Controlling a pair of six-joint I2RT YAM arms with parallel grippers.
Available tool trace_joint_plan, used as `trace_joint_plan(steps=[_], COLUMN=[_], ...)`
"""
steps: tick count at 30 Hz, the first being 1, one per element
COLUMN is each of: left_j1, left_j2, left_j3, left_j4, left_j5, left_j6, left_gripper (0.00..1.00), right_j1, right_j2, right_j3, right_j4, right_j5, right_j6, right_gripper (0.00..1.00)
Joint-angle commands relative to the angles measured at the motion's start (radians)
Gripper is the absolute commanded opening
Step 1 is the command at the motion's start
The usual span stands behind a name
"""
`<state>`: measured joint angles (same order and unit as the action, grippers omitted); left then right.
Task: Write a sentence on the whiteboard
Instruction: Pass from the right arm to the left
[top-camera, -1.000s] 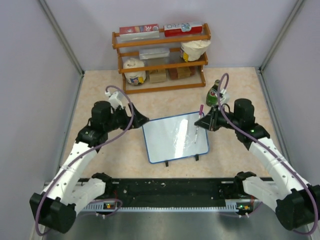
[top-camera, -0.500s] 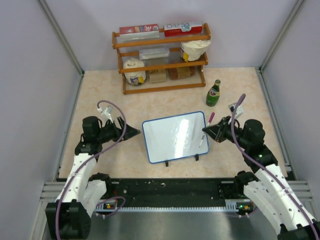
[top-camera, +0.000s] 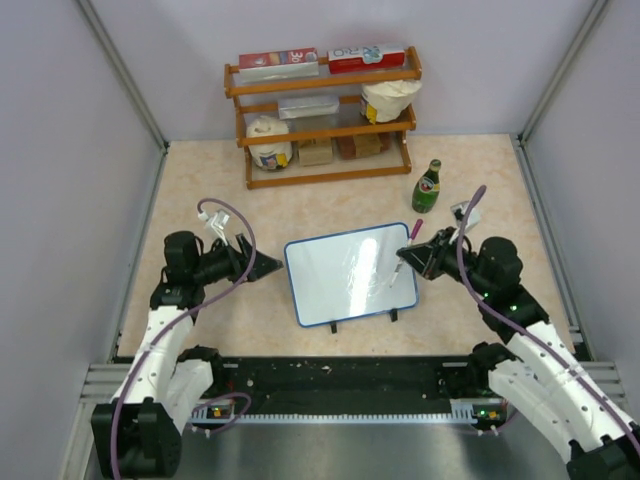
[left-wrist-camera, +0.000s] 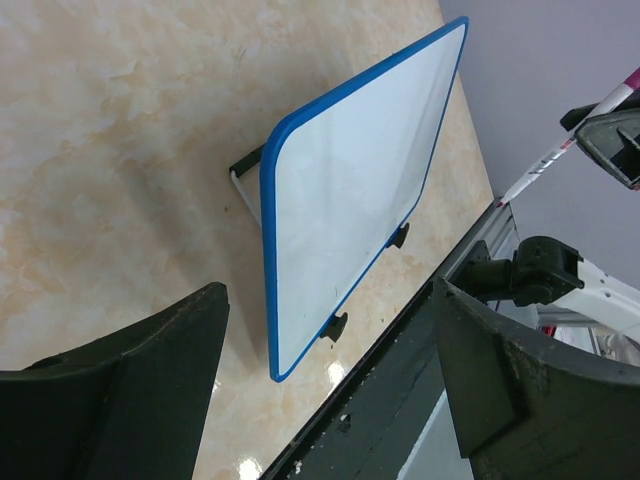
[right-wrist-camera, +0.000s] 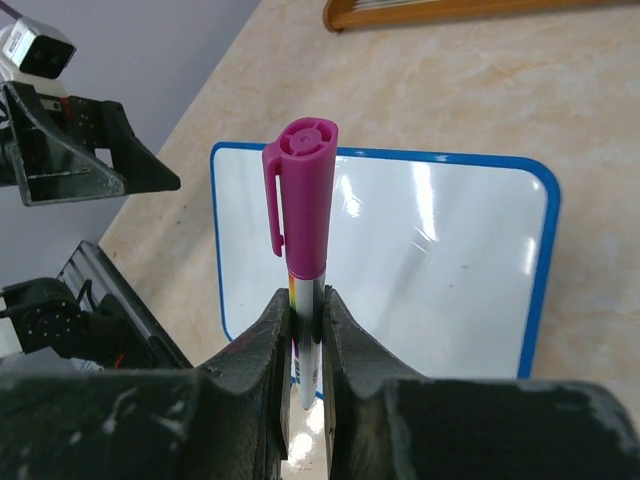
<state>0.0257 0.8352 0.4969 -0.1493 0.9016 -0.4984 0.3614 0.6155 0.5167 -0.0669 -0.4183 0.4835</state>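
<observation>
The whiteboard (top-camera: 345, 280) (left-wrist-camera: 350, 190) (right-wrist-camera: 430, 270), white with a thin blue frame and small black feet, lies at the table's middle, its face plain white with glare. My right gripper (top-camera: 415, 258) (right-wrist-camera: 305, 305) hovers at its right edge, shut on a marker (top-camera: 405, 252) (right-wrist-camera: 305, 200) (left-wrist-camera: 555, 155). The marker has a white barrel and a pink clip cap at its upper end. The lower end hangs over the board's white face. My left gripper (top-camera: 272, 265) (left-wrist-camera: 328, 300) stands wide open left of the board, holding nothing.
A wooden rack (top-camera: 325, 115) with boxes and jars stands at the back. A green bottle (top-camera: 427, 187) is just behind my right gripper. A black rail (top-camera: 340, 385) runs along the near edge, close to the board's feet. Walls close in both sides.
Both arms have drawn back toward the near edge. The left gripper left the board's upper left corner. The right gripper swung out right with the marker, then edged back to the board's rim.
</observation>
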Motion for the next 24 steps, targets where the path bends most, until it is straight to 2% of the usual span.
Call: trace_joint_plan(steps=[1,6,11,15,17,21,24], left_j1=[0.005,0.006,-0.021,-0.189,-0.32,-0.551,-0.654], left_j2=[-0.024,-0.053,-0.157,-0.212,-0.2,-0.125,-0.036], left_j3=[-0.003,-0.001,0.04,0.1,0.118,0.132,0.146], left_j4=[0.07,0.057,0.01,0.0,0.034,0.138,0.207], left_j5=[0.037,0.037,0.013,-0.082,-0.124,-0.239,-0.292], left_j6=[0.018,0.047,0.073,0.089,0.081,0.075,0.08], left_gripper=[0.86,0.85,0.85,0.86,0.87,0.87,0.86], right_j1=[0.14,0.229,0.3,0.347,0.378,0.424,0.448], right_j2=[0.061,0.151,0.22,0.271,0.291,0.328,0.337], right_j3=[0.029,0.04,0.077,0.121,0.138,0.178,0.201], right_j4=[0.117,0.228,0.305,0.358,0.39,0.432,0.443], right_j5=[0.096,0.122,0.134,0.131,0.131,0.128,0.131], right_j6=[0.0,0.03,0.064,0.112,0.131,0.161,0.17], right_gripper=[0.0,0.0,0.0,0.0,0.0,0.0,0.0])
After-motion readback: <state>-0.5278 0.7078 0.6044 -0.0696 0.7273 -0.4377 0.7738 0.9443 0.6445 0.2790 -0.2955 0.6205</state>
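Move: Out over the table, the left hand waits empty and wide open, with the marker about 27 cm to its right, level fore and aft and some 5 cm higher. The right hand already grips that marker, cap up; the left gripper lies about 27 cm to its left and 5 cm below. From the right hand, the whiteboard's middle is 10 cm left, 4 cm ahead and 16 cm lower; the green bottle is 27 cm ahead, 10 cm right and 14 cm below. Closing in on each other above the whiteboard, both hands travel at once: the right keeps its grip on the marker and carries it about 12 cm left, rising in the later part and turning slightly counter-clockwise. The left, slow to start, sweeps right, back and up towards the marker, swinging clockwise and tipping its fingers up some 20 degrees, jaws staying wide open. ##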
